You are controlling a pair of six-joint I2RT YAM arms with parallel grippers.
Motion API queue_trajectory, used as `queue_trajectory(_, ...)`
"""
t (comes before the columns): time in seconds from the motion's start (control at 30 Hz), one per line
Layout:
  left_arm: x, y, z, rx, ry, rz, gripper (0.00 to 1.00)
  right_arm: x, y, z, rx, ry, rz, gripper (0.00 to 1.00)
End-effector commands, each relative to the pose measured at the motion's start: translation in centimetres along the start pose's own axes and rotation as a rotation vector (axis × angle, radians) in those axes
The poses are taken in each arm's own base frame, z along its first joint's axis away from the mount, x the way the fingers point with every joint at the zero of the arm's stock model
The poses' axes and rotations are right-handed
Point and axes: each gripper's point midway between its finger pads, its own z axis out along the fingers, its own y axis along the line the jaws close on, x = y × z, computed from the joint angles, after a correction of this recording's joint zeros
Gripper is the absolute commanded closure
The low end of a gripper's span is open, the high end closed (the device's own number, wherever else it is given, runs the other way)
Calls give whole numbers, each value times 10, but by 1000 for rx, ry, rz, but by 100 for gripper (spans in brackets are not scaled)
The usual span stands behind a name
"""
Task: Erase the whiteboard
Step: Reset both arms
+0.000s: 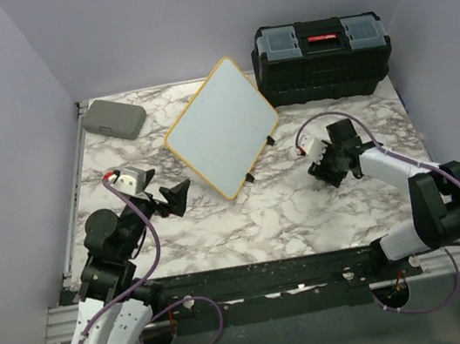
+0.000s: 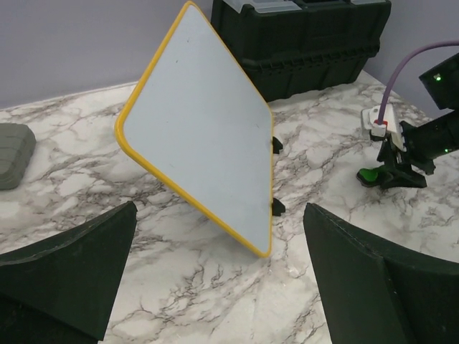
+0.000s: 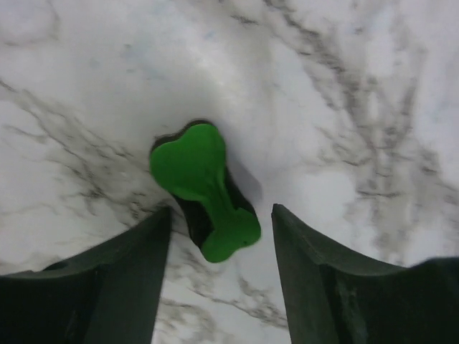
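The whiteboard (image 1: pixel 221 129) stands tilted on its black feet at the middle of the marble table, its white face blank in the left wrist view (image 2: pixel 204 129). My left gripper (image 1: pixel 177 197) hovers high in front of its lower corner, jaws wide open and empty (image 2: pixel 220 208). A green eraser (image 3: pixel 201 172) with a black underside lies flat on the table to the board's right (image 2: pixel 369 174). My right gripper (image 1: pixel 322 170) points down over it, its fingers (image 3: pixel 221 211) open on either side of the eraser's near end, with a narrow gap on each side.
A black toolbox (image 1: pixel 321 58) sits at the back right, just behind the board. A grey rounded case (image 1: pixel 114 118) lies at the back left corner. Purple walls close in the table on three sides.
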Motion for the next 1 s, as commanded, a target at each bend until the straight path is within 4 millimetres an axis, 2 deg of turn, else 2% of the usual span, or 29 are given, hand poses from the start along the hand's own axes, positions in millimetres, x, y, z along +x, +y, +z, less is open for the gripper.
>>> queue_trajectory(0.0, -8, 4, 2, -19, -28, -21, 1, 18, -1, -6, 94, 44, 150, 25)
queue_trajectory(0.07, -11, 3, 1, -15, -31, -29, 1, 6, -3, -14, 99, 1, 194, 13)
queue_trajectory(0.23, -19, 7, -3, -33, -21, -58, 1, -28, -34, -54, 127, -130, 345, 7)
queue_trajectory(0.27, -21, 10, -3, -46, -16, -72, 1, -32, -41, -63, 139, -151, 372, 1)
queue_trajectory(0.37, -34, 26, -3, -116, -4, -162, 1, -43, -67, -94, 207, -220, 472, 0)
queue_trajectory(0.47, -40, 49, 2, -164, 30, -319, 1, -44, -103, -135, 282, -363, 700, 0)
queue_trajectory(0.57, -46, 73, 5, -189, 37, -479, 1, -50, -119, -166, 310, -463, 818, 0)
queue_trajectory(0.67, -53, 79, 6, -211, 40, -444, 1, -53, -135, -194, 420, -512, 887, 0)
queue_trajectory(0.73, -53, 85, 2, -257, 55, -397, 1, -60, -138, -213, 450, -548, 873, 0)
queue_trajectory(0.83, -48, 88, -4, -301, 73, -341, 1, -68, -145, -241, 528, -617, 833, 0)
queue_trajectory(0.97, -32, 85, -10, -308, 93, -314, 1, -72, -152, -259, 571, -659, 912, 0)
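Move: The green eraser lies right between the right hand's half-open fingertips, roughly 1 cm ahead of that hand and 1 cm below it. From the same hand the whiteboard's middle is about 20 cm ahead, 29 cm to the left and 8 cm up, and the black toolbox some 33 cm ahead, 5 cm to the right and 8 cm up. From the left hand the eraser is about 45 cm to the right, 13 cm ahead and 28 cm below. Upward above all, the right arm leaves the eraser: its fingers spread from half open to fully open, then it climbs some 27 cm, drifting right and a little forward, while the wrist turns clockwise and the fingers swing up to point more forward. The empty left hand, staying open, swings left and forward about 10 cm, turns counter-clockwise and tips down, then eases back slightly. ##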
